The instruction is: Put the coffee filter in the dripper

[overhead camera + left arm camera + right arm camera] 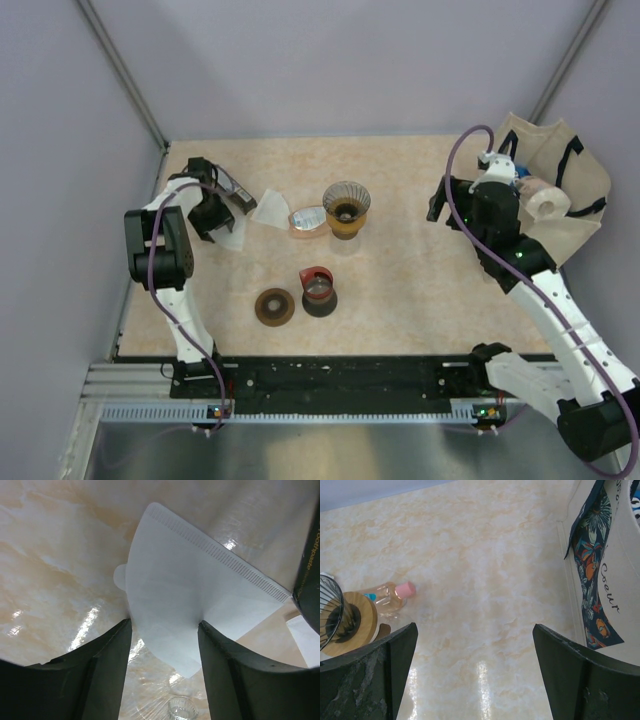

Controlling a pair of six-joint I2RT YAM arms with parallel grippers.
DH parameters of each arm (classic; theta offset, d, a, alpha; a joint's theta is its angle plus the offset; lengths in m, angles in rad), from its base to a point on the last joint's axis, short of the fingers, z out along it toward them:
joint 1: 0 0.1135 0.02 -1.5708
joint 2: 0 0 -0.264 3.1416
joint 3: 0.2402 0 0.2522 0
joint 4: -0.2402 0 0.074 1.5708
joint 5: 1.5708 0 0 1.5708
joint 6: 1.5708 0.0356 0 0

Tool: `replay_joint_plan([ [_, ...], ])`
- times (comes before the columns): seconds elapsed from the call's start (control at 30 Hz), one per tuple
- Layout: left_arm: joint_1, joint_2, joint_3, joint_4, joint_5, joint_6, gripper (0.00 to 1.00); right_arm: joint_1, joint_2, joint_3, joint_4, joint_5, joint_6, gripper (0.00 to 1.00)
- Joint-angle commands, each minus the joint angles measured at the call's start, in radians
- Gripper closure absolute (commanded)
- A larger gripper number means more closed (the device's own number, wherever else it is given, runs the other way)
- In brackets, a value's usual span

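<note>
A white paper coffee filter [195, 580] lies flat on the marble table, at the left [233, 238] in the top view. My left gripper [165, 625] is down over a corner of its wide end, jaws partly apart. The left finger [112, 660] stands at the paper's edge and the right finger [225, 665] rests on the paper. That corner shows between them. Another white filter [270, 208] lies a little to the right. The dripper [346, 208], a wire-and-glass cone on a wooden ring, stands mid-table and shows again at the left edge [340, 620] of the right wrist view. My right gripper [474, 627] hangs open and empty at the right [440, 200].
A small pink-capped bottle [308, 220] lies beside the dripper. A dark box [235, 190] sits by the left gripper. A red-and-black cup [318, 290] and a brown ring [274, 307] sit nearer the front. A cloth bag [570, 175] holding a paper roll [547, 203] lies at the right.
</note>
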Motion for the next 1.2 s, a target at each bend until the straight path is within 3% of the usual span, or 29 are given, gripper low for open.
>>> replay_joint_plan([
  [0.0, 0.004, 0.025, 0.006, -0.026, -0.016, -0.011, 0.4, -0.006, -0.029, 0.001, 0.032, 0.019, -0.01, 0.02],
  [0.2, 0.004, 0.062, 0.041, -0.044, -0.015, -0.007, 0.51, -0.004, -0.054, -0.005, 0.032, 0.031, -0.01, 0.02],
  [0.57, 0.003, 0.135, 0.106, -0.095, -0.027, -0.028, 0.57, -0.004, -0.075, -0.007, 0.032, 0.047, -0.016, 0.02],
  [0.63, 0.004, 0.148, 0.113, -0.098, -0.024, -0.028, 0.63, -0.004, -0.078, -0.007, 0.032, 0.051, -0.018, 0.02],
  [0.77, 0.004, 0.149, 0.126, -0.115, -0.036, -0.025, 1.0, -0.004, -0.08, -0.008, 0.032, 0.058, -0.018, 0.02],
  [0.97, 0.004, 0.076, 0.132, -0.122, -0.038, -0.011, 1.0, -0.006, -0.074, -0.01, 0.034, 0.03, -0.021, 0.02],
  [1.17, 0.003, -0.142, 0.081, -0.104, -0.024, -0.011, 1.0, -0.006, -0.098, -0.016, 0.061, -0.103, -0.047, 0.02],
])
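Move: The coffee filter that the left fingers are closing on lies flat just under them, its middle about 2 cm ahead, 1 cm to the right and 1 cm below. The toothpaste box lies roughly 11 cm ahead and 2 cm right of the hand; the second filter some 7 cm ahead and 11 cm right. From the right hand, the coffee filter is about 43 cm left, 11 cm ahead and 25 cm below. The left fingertips sweep together over the coffee filter's near side and pinch its paper between them, closing from a bit over half open to fully shut. The hand stays almost in place, low over the table, while its fingertips tilt about 5 degrees back towards the base; only at the very end does it start upward, by roughly half a centimetre. ##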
